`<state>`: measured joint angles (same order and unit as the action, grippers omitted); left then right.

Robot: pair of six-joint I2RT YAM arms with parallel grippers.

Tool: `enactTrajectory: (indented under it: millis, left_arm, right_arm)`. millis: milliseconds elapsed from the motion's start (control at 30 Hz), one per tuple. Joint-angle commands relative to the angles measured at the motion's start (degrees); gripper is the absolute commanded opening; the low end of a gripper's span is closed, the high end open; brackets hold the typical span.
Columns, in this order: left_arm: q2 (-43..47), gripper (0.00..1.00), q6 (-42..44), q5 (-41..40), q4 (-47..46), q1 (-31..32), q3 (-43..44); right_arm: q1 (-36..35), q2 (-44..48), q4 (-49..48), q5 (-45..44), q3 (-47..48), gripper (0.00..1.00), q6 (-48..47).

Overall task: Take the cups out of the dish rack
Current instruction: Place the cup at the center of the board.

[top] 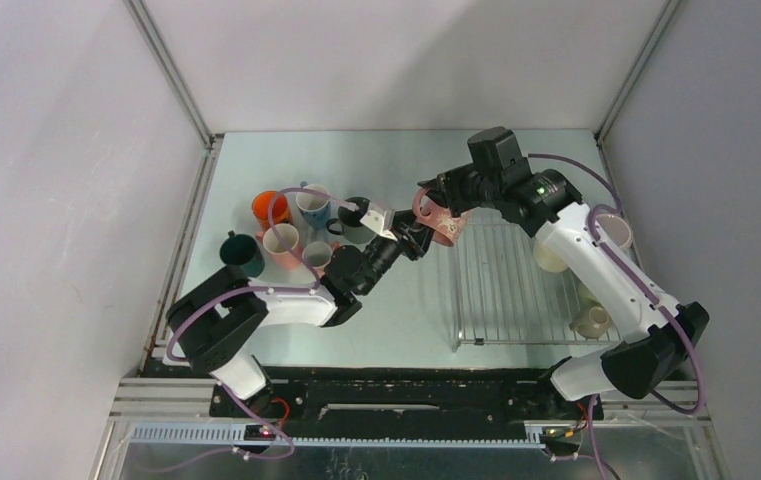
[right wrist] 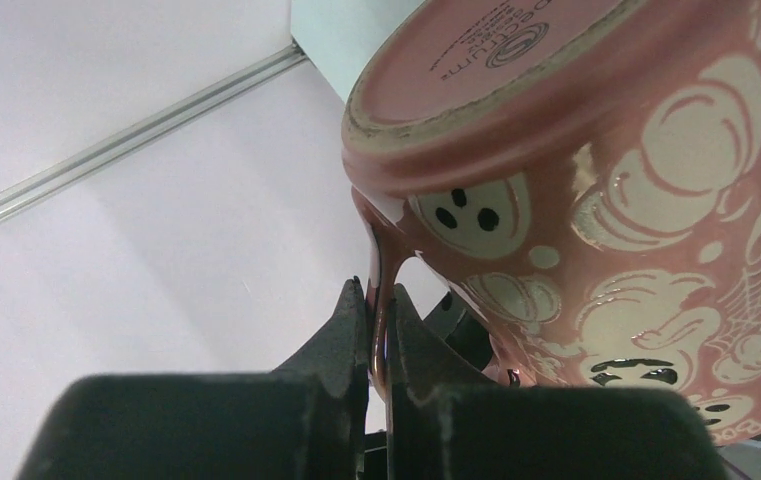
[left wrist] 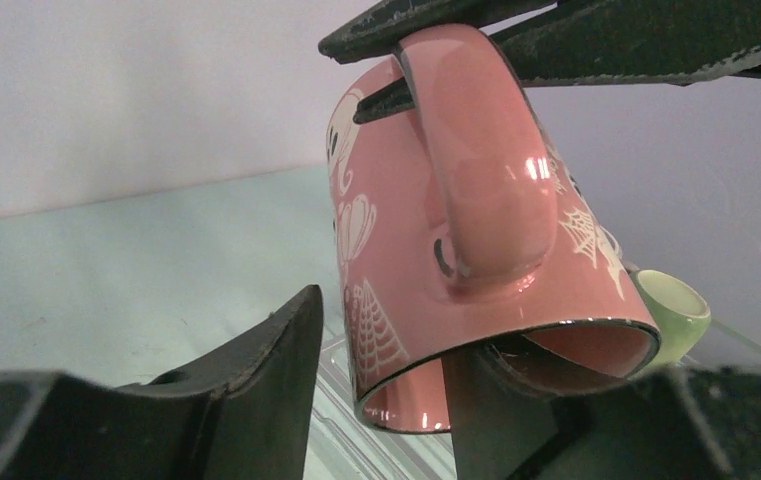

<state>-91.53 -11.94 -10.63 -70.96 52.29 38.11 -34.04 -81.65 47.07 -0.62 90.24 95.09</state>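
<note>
A pink cup (top: 439, 215) printed with cream ghosts and webs hangs tilted, mouth down, over the left edge of the dish rack (top: 516, 300). My right gripper (right wrist: 377, 290) is shut on its handle (right wrist: 380, 262); its dark fingers (left wrist: 596, 40) cross the top of the left wrist view. My left gripper (left wrist: 396, 330) straddles the rim of the pink cup (left wrist: 476, 230). One finger is inside the mouth. The other stands outside, a gap away from the wall. More cups remain on the rack: a cream one (top: 553, 256), a beige one (top: 591, 320) and a pale green one (left wrist: 671, 310).
A cluster of cups stands on the table left of the rack: orange (top: 269, 207), dark teal (top: 241, 252), white-and-blue (top: 312, 204), pale pink (top: 281, 243), grey (top: 317, 257). White walls enclose the table on three sides.
</note>
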Motion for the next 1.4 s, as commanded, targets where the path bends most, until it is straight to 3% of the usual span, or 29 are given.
enactTrajectory:
  millis: [0,167,333,567,633,800,867,1100,1367]
  left_arm:
    - [1.3,0.51,1.5,-2.7,-2.5,0.0,3.2]
    - [2.5,0.39,1.0,-2.5,-1.9,0.0,3.3]
    - [3.5,0.03,-0.8,-4.3,-0.2,0.0,3.9]
    - [6.6,0.00,-3.1,-5.7,6.6,0.0,5.3]
    - [7.6,0.00,-3.9,-5.8,9.2,0.0,5.7]
    - [10.0,0.00,-5.2,-5.9,14.1,-0.1,5.7]
    - [10.7,0.00,-5.2,-6.6,14.0,-0.1,4.9]
    - [12.5,0.00,-7.2,-7.1,17.2,-1.4,5.3]
    - [15.8,0.00,-13.9,-2.1,33.7,-6.7,9.9]
  right_arm:
    - [-1.3,3.4,-6.0,1.9,0.6,0.00,1.2]
    - [-1.6,4.1,-6.7,2.0,0.1,0.00,1.7]
    - [-1.7,5.3,-7.1,1.8,-1.1,0.00,1.8]
    - [-1.0,7.5,-9.8,2.1,-5.1,0.00,1.1]
    - [-0.6,7.7,-10.4,2.3,-5.6,0.09,0.1]
    - [0.7,8.2,-13.7,3.4,-7.9,0.49,-2.4]
    - [1.2,8.1,-14.8,4.0,-8.6,0.60,-2.9]
    - [1.9,8.1,-15.4,4.8,-9.0,0.78,-5.5]
    - [2.0,11.5,-13.5,-1.3,-9.0,0.91,-16.1]
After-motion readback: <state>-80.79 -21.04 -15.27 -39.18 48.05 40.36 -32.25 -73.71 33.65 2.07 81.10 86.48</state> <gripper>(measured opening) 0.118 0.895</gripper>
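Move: Held by the right gripper at its handle, the pink patterned cup has its middle about 4 cm ahead, 4 cm right and 2 cm above the left hand; from the right hand it is some 4 cm back, 3 cm right and 3 cm below. On the board, roughly 16 cm below the left hand, the grey cup lies about 10 cm ahead and 14 cm left, and the small pink cup 3 cm ahead and 22 cm left. The rack's left rail runs 8 cm right, its middle 2 cm back, 15 cm below. Close the left gripper on the pink cup's rim, one finger inside the mouth and one outside, nearly in place. Then open the right gripper wide to let go of the handle, easing it up about 3 cm. Once it has opened, carry the cup left about 4.5 cm, down and slightly forward, away from the right hand, tipping the left fingers down some 20 degrees. ##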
